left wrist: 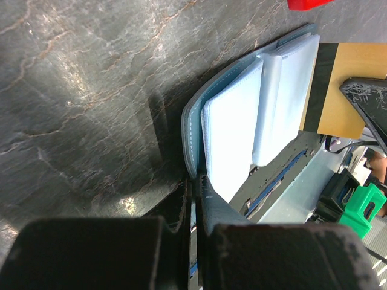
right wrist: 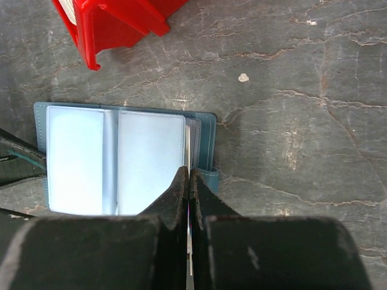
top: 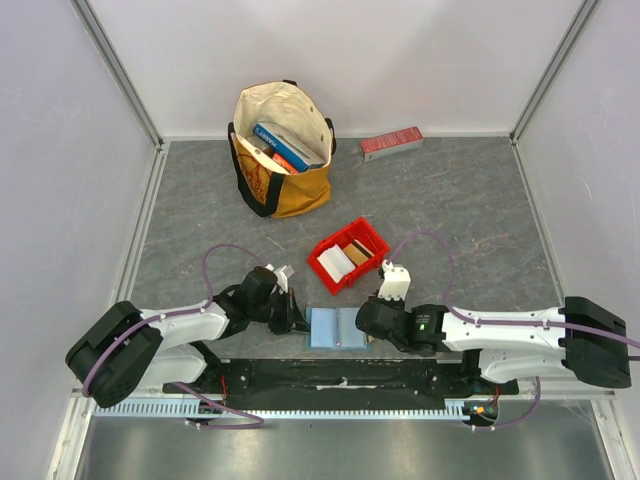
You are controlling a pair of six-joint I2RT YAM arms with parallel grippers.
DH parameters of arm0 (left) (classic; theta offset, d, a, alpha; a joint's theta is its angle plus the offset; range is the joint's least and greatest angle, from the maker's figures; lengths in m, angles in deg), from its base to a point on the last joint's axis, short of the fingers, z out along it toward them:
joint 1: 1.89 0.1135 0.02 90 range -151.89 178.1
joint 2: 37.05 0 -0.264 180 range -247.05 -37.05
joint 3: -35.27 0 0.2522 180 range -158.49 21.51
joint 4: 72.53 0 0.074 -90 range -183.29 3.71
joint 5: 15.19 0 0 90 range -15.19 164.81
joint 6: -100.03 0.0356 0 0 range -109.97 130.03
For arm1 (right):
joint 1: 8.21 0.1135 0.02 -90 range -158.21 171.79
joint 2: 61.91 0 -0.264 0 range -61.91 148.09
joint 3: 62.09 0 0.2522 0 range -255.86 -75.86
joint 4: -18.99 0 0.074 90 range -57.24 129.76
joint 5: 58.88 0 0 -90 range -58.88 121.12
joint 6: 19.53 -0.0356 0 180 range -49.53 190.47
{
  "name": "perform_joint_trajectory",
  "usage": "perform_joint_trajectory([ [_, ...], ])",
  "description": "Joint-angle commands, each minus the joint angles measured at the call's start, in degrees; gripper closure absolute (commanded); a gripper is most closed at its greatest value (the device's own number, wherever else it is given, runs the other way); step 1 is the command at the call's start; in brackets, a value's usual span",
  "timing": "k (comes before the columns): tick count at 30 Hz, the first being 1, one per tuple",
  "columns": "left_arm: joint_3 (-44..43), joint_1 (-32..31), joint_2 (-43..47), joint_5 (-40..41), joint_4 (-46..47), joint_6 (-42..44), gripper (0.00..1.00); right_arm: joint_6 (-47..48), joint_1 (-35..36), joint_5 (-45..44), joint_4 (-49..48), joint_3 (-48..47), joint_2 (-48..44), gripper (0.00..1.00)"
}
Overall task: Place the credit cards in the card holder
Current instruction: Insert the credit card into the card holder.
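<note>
The teal-blue card holder (top: 335, 328) lies open near the table's front edge, its light-blue slotted pages (left wrist: 233, 130) facing up. My left gripper (left wrist: 196, 181) is shut on the left cover's edge. At the holder's right edge (right wrist: 145, 163), my right gripper (right wrist: 190, 172) is shut on a tan credit card (left wrist: 341, 84) with a black stripe. That card shows only as a thin edge (right wrist: 189, 254) between the fingers in my right wrist view, against the right page. Two more credit cards, one white (top: 335, 263) and one tan (top: 358, 250), lie in the red bin (top: 372, 240).
The red bin (right wrist: 115, 24) stands just beyond the holder. A tan tote bag (top: 283, 150) with books stands at the back, and a long red box (top: 391, 143) lies against the back wall. A black rail (top: 340, 375) runs along the table's near edge.
</note>
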Motion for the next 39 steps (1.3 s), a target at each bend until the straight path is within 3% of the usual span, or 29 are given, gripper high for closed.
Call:
perform_joint_trajectory([
  [1, 0.3, -0.1, -0.3, 2.0, -2.3, 0.5, 0.98, -1.7, -0.2, 0.0, -3.3, 1.0, 1.7, 1.0],
  [9, 0.6, -0.1, -0.2, 2.1, -2.3, 0.5, 0.98, -1.3, -0.1, 0.1, -3.6, -0.3, 2.8, 1.0],
  [15, 0.7, -0.1, 0.0, 2.0, -2.5, 0.5, 0.98, -5.1, 0.2, -8.1, 14.3, -8.4, 4.2, 1.0],
  [18, 0.7, -0.1, -0.1, 2.1, -2.5, 0.5, 0.98, -3.3, 1.5, -10.0, 15.5, -10.4, 1.6, 1.0],
  [20, 0.7, -0.1, -0.3, 2.2, -2.4, 0.5, 0.98, -0.7, 2.2, -8.6, 10.7, -9.5, -0.7, 1.0],
  [23, 0.9, -0.1, -0.9, 2.4, -1.9, 0.5, 0.98, 2.5, 2.2, -1.6, -4.8, -4.4, -3.0, 1.0],
  [27, 0.9, -0.1, -2.0, 2.3, -1.3, 0.5, 0.98, -0.2, 2.2, 3.6, -19.5, 2.8, -0.6, 1.0],
  [35, 1.4, -0.1, -2.5, 2.0, 0.0, 0.4, 0.98, -2.4, 0.4, 8.8, -39.3, 11.7, 4.3, 1.0],
  [39, 1.6, -0.1, -3.0, 2.0, 0.8, -0.1, 0.98, -4.6, -0.6, 10.4, -43.8, 14.7, 5.9, 1.0],
])
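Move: The right hand already grips the tan card; the holder's middle, by the spine, lies about 7 cm to its left, about 1 cm back and some 5 cm below. The holder's right page comes first, roughly 3 cm left and 1 cm back, and the red box stands about 16 cm ahead and 5 cm left. For the left hand, which is already at the holder's left edge, that middle is some 8 cm to the right, level fore and aft, barely lower. Keeping the card pinched upright, the right hand barely shifts at the holder's right edge at first, then rises about 4 cm, sweeps left and sinks again to bring the card's edge down close by the spine. It ends about 6 cm left of its start and a little lower, rolled some 20 degrees left side up, while the left fingers stay at the holder's left edge. ##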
